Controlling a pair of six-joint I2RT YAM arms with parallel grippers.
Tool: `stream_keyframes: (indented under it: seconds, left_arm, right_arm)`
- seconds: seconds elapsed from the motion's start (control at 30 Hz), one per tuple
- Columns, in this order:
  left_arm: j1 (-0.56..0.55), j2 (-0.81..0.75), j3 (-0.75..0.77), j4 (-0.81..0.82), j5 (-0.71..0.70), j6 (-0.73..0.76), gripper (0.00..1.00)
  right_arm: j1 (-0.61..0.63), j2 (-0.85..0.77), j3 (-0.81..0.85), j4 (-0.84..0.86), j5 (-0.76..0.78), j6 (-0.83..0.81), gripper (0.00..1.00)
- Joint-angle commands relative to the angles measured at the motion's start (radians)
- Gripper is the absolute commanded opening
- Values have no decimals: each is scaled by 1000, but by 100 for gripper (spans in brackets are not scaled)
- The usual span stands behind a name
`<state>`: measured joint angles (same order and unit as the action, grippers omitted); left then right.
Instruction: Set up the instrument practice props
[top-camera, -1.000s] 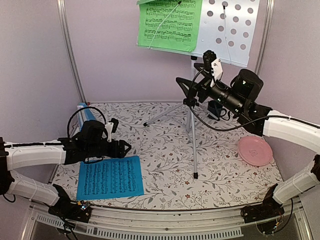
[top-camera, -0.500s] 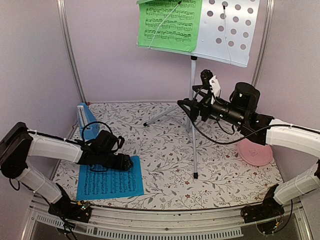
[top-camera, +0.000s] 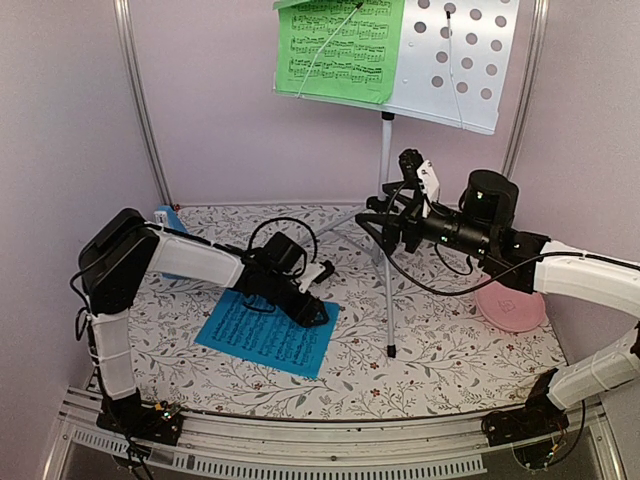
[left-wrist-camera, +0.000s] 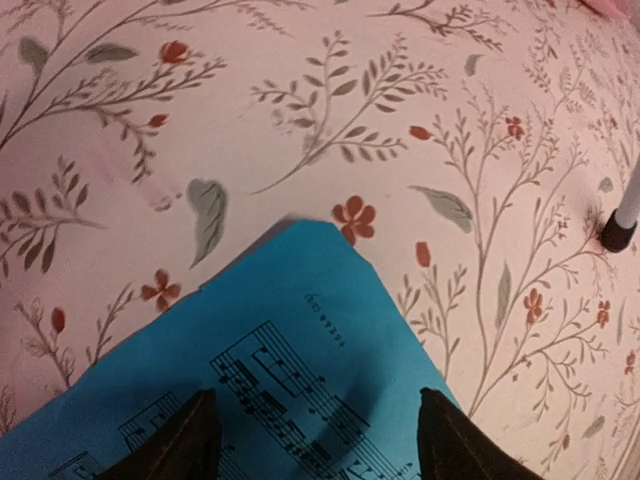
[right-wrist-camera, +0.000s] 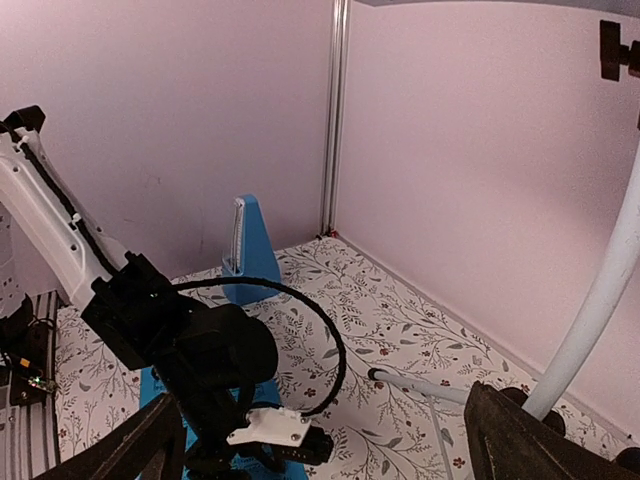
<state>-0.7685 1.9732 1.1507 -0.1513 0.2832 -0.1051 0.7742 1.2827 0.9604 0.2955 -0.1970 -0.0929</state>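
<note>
The music stand (top-camera: 386, 200) rises at the back centre. A green sheet (top-camera: 340, 45) rests on the left half of its perforated desk (top-camera: 465, 60). On the table a blue sheet (top-camera: 265, 338) lies flat and askew. My left gripper (top-camera: 316, 314) is low over its right corner. In the left wrist view the gripper (left-wrist-camera: 312, 440) is open, its fingertips (left-wrist-camera: 170, 445) straddling the printed staves of the sheet (left-wrist-camera: 290, 330). My right gripper (top-camera: 385, 225) hangs open beside the stand's pole with nothing in it. The blue metronome (right-wrist-camera: 250, 255) stands at the back left, mostly hidden behind my left arm in the top view.
A pink plate (top-camera: 510, 305) lies at the right, partly under my right arm. The stand's tripod legs (top-camera: 388, 300) spread over the middle of the floral cloth, one black foot (left-wrist-camera: 615, 235) just right of the blue sheet. Walls close in on the left, back and right.
My left arm has swung right across the table, and the blue sheet has slid with it toward the middle and turned. The right gripper has dropped a little.
</note>
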Motion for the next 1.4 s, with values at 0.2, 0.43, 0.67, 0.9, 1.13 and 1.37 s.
stream_keyframes:
  seconds: [0.2, 0.43, 0.67, 0.9, 1.13, 1.37]
  left_arm:
    - [-72, -270, -135, -131, -50, 435, 72]
    - [-9, -548, -355, 120, -118, 90, 73]
    - [66, -583, -496, 139, -91, -134, 72]
    - [56, -659, -666, 259, -91, -416, 70]
    - [-55, -843, -780, 194, -321, -725, 69]
    - [-52, -982, -864, 89, -449, -958, 71]
  right_arm:
    - [2, 16, -31, -33, -58, 21, 99]
    - [2, 128, 8, -77, -71, 25, 96]
    - [16, 284, 130, -171, -62, 1, 89]
    - [63, 471, 260, -271, 46, -7, 63]
    - [100, 649, 390, -336, 142, 74, 47]
    - [105, 770, 433, -370, 123, 88, 44]
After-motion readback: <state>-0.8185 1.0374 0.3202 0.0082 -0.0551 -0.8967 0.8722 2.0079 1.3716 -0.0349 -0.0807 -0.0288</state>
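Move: Under the left fingertips lies the right-hand part of the blue music sheet; its middle is about 10 cm left and 3 cm back of that hand, a centimetre below. The stand's front foot is some 16 cm right and 7 cm back, its left foot roughly 17 cm ahead and 5 cm left. From the right hand the sheet's middle lies about 23 cm left, 2 cm back and 33 cm down; the front foot is 7 cm back, 3 cm right and equally low. Dragging back some 5 cm with its fingertips on the blue sheet and swivelling clockwise, the left hand then lifts off, arcs left over the sheet and sinks partway towards its left side, turning back counter-clockwise, fingers still open. The right hand sinks about 24 cm, moving left and a little forward towards the sheet's far right corner, tipping down and closing to under half open, without touching it. ##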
